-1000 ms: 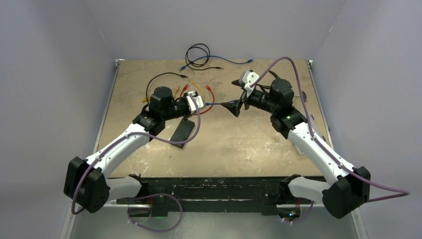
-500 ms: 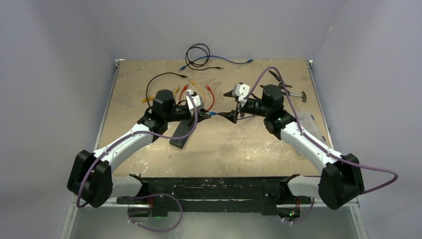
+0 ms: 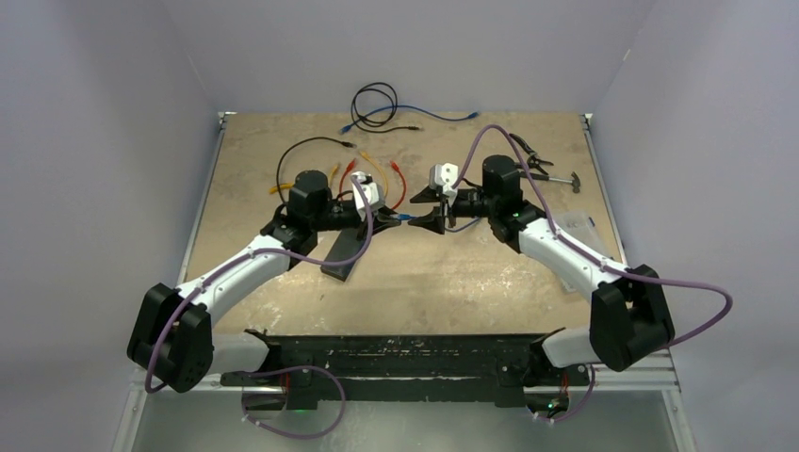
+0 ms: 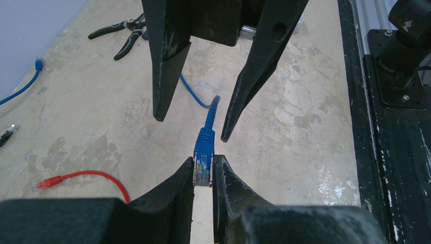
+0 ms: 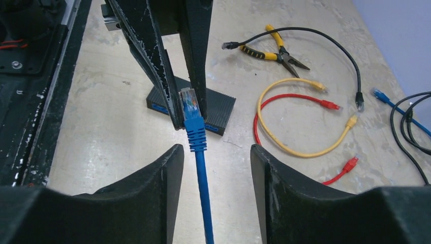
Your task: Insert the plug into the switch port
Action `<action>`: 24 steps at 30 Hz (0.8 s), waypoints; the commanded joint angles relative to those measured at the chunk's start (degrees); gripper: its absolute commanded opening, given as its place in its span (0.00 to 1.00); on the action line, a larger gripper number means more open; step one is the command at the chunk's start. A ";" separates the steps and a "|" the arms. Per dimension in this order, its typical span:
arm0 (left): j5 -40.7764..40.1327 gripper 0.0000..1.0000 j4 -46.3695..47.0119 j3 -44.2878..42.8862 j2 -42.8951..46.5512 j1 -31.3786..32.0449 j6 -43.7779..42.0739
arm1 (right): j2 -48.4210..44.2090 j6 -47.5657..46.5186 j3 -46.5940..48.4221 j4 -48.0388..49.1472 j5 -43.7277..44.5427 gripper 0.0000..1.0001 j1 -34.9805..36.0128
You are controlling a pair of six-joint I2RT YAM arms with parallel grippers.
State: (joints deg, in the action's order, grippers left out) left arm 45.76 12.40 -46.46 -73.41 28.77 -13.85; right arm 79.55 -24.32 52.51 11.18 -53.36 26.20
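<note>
My left gripper (image 4: 203, 162) is shut on the clear plug (image 4: 203, 172) of a blue cable (image 4: 209, 114), held above the table. In the top view the left gripper (image 3: 389, 216) and right gripper (image 3: 427, 209) meet tip to tip at mid-table. My right gripper (image 5: 214, 150) is open, its fingers on either side of the blue cable (image 5: 202, 183) just behind the plug's boot, touching nothing. The switch (image 3: 345, 249), a flat black box, lies on the table below the left arm; the right wrist view shows the switch (image 5: 216, 109) behind the plug (image 5: 189, 99).
Red cable (image 5: 300, 99) and yellow cable (image 5: 305, 150) lie beside the switch, with yellow-handled pliers (image 5: 277, 51) and a black cable (image 5: 350, 61) beyond. Black-handled pliers (image 3: 532, 162) lie at the back right. A coil of black and blue cables (image 3: 377, 99) sits at the far edge.
The right arm has swung left to the left gripper, and its jaws have narrowed around the blue cable. The left gripper shifted slightly and keeps its hold on the plug.
</note>
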 commanded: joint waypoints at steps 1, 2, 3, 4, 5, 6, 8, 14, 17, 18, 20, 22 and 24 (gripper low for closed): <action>2.41 0.00 3.60 0.53 0.15 -0.30 1.47 | -0.01 -0.13 3.17 0.95 -3.62 0.51 0.08; 2.36 0.00 3.66 0.61 0.19 -0.30 1.58 | 0.11 -0.20 3.28 0.88 -3.71 0.50 0.08; 2.37 0.00 3.80 0.63 0.13 -0.30 1.70 | 0.08 -0.27 3.42 0.82 -3.80 0.49 0.08; 2.32 0.00 4.07 0.67 0.14 -0.31 1.99 | 0.15 -0.33 3.51 0.67 -3.85 0.48 0.08; 2.28 0.00 4.41 0.75 0.11 -0.30 2.42 | 0.24 -0.52 3.60 0.42 -3.97 0.46 0.13; 2.21 0.00 4.90 0.84 0.11 -0.30 2.99 | 0.34 -0.67 3.75 0.16 -4.09 0.45 0.19; 2.29 0.00 5.82 1.08 0.11 -0.30 3.73 | 0.55 -0.94 3.85 -0.38 -4.12 0.43 0.32; 3.11 0.00 6.99 1.28 -0.20 -0.30 4.99 | 0.98 -1.33 4.00 -1.21 -3.85 0.35 0.84; 3.27 0.00 7.19 1.28 -0.31 -0.30 5.28 | 0.81 -1.55 4.16 -1.59 -3.77 0.32 0.98; 3.35 0.00 7.18 1.21 -0.41 -0.30 5.34 | 0.74 -1.60 4.18 -1.64 -3.83 0.32 1.00; 3.37 0.00 7.32 1.24 -0.66 -0.30 5.69 | 0.70 -1.53 4.26 -1.81 -4.02 0.30 1.13; 3.49 0.00 7.54 1.20 -0.81 -0.30 5.99 | 0.65 -1.63 4.25 -2.05 -4.12 0.28 1.22; 3.83 0.00 7.86 1.27 -0.97 -0.30 6.51 | 0.76 -1.94 4.39 -2.57 -4.11 0.23 1.21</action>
State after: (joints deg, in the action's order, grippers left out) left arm 46.94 16.80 -45.41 -74.06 28.77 -9.02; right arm 80.31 -25.02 53.80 9.56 -56.55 27.03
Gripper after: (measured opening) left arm 0.153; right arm 0.276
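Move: Just beyond the right hand's open fingertips, about 2 cm to its left and 1 cm back at the same height, is the blue plug. It is already pinched in the left hand, about 1 cm to the right of that hand's point. The black switch lies on the table roughly 14 cm to the right hand's left, 1 cm back and 19 cm below; the red cable lies about 9 cm left, 15 cm ahead and 20 cm below. Closing around the boot of the blue plug, the right hand eases about 1 cm back and 1 cm left, turning some 5 degrees counter-clockwise, while its fingers narrow from a bit over half open to about a quarter. The left hand keeps its pinch on the plug's clear head and holds it out almost still. ##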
